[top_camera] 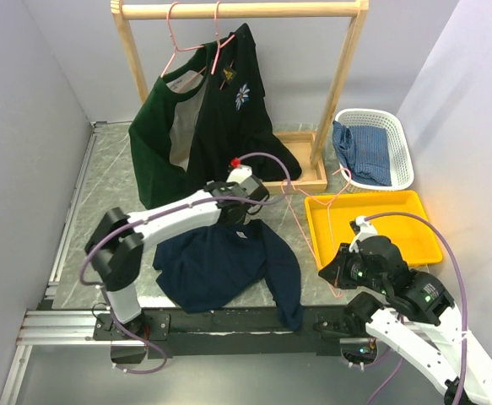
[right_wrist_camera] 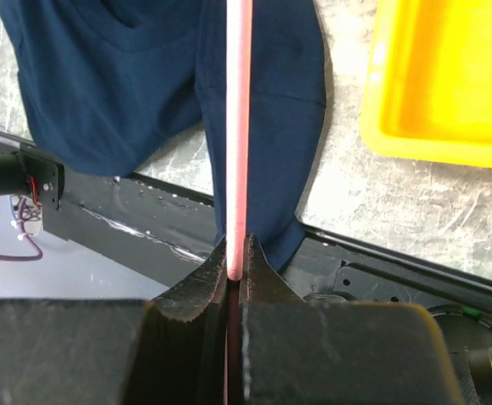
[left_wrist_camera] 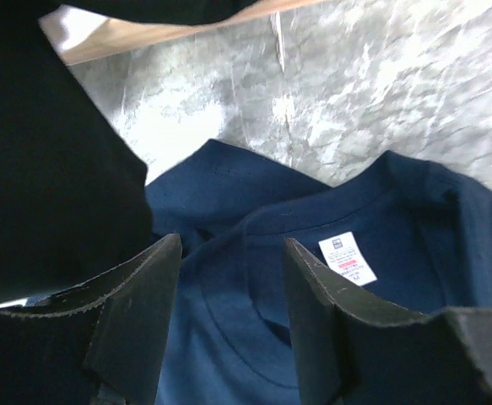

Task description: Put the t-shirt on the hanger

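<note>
The navy t-shirt lies crumpled on the table near the front edge, one part hanging over the edge. In the left wrist view its collar faces up, with the white label inside the neck. My left gripper is open just above the collar, jaws astride the neck opening and empty. My right gripper is shut on the thin pink wire hanger, held to the right of the shirt. In the right wrist view the wire runs straight out from the shut jaws over the shirt.
A wooden rack at the back holds dark green garments on pink hangers, close behind my left gripper. A yellow tray lies on the right. A white basket with blue checked cloth stands behind it.
</note>
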### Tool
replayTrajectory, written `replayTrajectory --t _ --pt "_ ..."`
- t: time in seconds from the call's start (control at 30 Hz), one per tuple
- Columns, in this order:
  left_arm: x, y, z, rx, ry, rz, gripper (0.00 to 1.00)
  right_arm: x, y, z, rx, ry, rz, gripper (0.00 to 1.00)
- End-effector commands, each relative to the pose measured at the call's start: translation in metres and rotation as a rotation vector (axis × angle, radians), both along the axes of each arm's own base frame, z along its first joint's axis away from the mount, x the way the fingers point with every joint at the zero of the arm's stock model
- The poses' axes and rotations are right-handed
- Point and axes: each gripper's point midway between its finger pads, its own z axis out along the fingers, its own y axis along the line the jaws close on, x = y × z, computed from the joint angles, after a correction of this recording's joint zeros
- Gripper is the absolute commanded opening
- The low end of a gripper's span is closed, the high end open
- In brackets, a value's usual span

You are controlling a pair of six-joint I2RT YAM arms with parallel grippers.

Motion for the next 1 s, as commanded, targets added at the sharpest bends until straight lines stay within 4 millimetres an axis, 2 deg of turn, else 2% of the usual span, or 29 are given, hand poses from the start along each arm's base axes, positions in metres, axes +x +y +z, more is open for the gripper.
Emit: replayTrajectory --t 0.0,0.1,0.2,0.23,0.3,0.33,0.47,0.6,0.67,0.83,0.97 --pt "0.005 0.000 0.006 0.074 -0.025 0.009 0.56 0.008 0.005 0.010 0.045 -0.052 -0.016 0.00" --pt "0.008 0.009 0.003 0.130 -0.040 0.040 0.54 0.005 0.008 0.007 0.046 -0.048 0.021 0.00" --pt "0.009 0.017 0.001 0.169 -0.053 0.059 0.43 -0.001 0.016 0.010 0.072 -0.054 0.087 0.00" --pt "0.009 0.018 0.000 0.170 -0.054 0.064 0.32 -0.003 0.018 0.011 0.079 -0.054 0.105 0.00" --pt "0.008 0.017 0.001 0.155 -0.060 0.060 0.24 -0.009 0.023 0.016 0.094 -0.051 0.152 0.00" --pt "0.008 0.017 0.003 0.144 -0.063 0.057 0.16 -0.009 0.022 0.017 0.093 -0.052 0.158 0.00" --pt "0.008 0.018 0.016 0.093 -0.092 0.054 0.01 -0.014 0.022 0.025 0.090 -0.068 0.199 0.00" --pt "0.007 0.021 0.026 0.041 -0.110 0.049 0.01 -0.023 0.025 0.029 0.092 -0.063 0.266 0.00" --pt "0.005 0.016 0.030 -0.016 -0.099 0.023 0.01 -0.025 0.027 0.030 0.096 -0.062 0.291 0.00" --pt "0.003 0.016 0.040 -0.059 -0.110 0.021 0.01 -0.041 0.042 0.034 0.163 -0.047 0.421 0.00" --pt "-0.001 0.017 0.057 -0.120 -0.131 0.013 0.01 -0.046 0.045 0.037 0.171 -0.052 0.478 0.00"
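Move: Just below the left hand, roughly 2 cm down, lies the near edge of the navy t-shirt's collar; the hanging black shirt's hem is about 5 cm ahead and 7 cm left of this hand, and the hanger's free end about 6 cm ahead and 8 cm right. From the right hand, which holds the hanger, the collar is some 14 cm ahead and 18 cm left, the right sleeve 2 cm ahead and 8 cm left, the yellow tray 12 cm ahead and 13 cm right. Dipping about 1.5 cm onto the collar, the left hand shuts its open fingers while easing 2 cm left, pinches the collar edge and then rises some 5 cm with it. The right hand keeps its grip on the hanger, drawing back 4 cm and left 3 cm, slightly up, while turning about 20 degrees counter-clockwise to swing the hanger's free end towards the collar. ##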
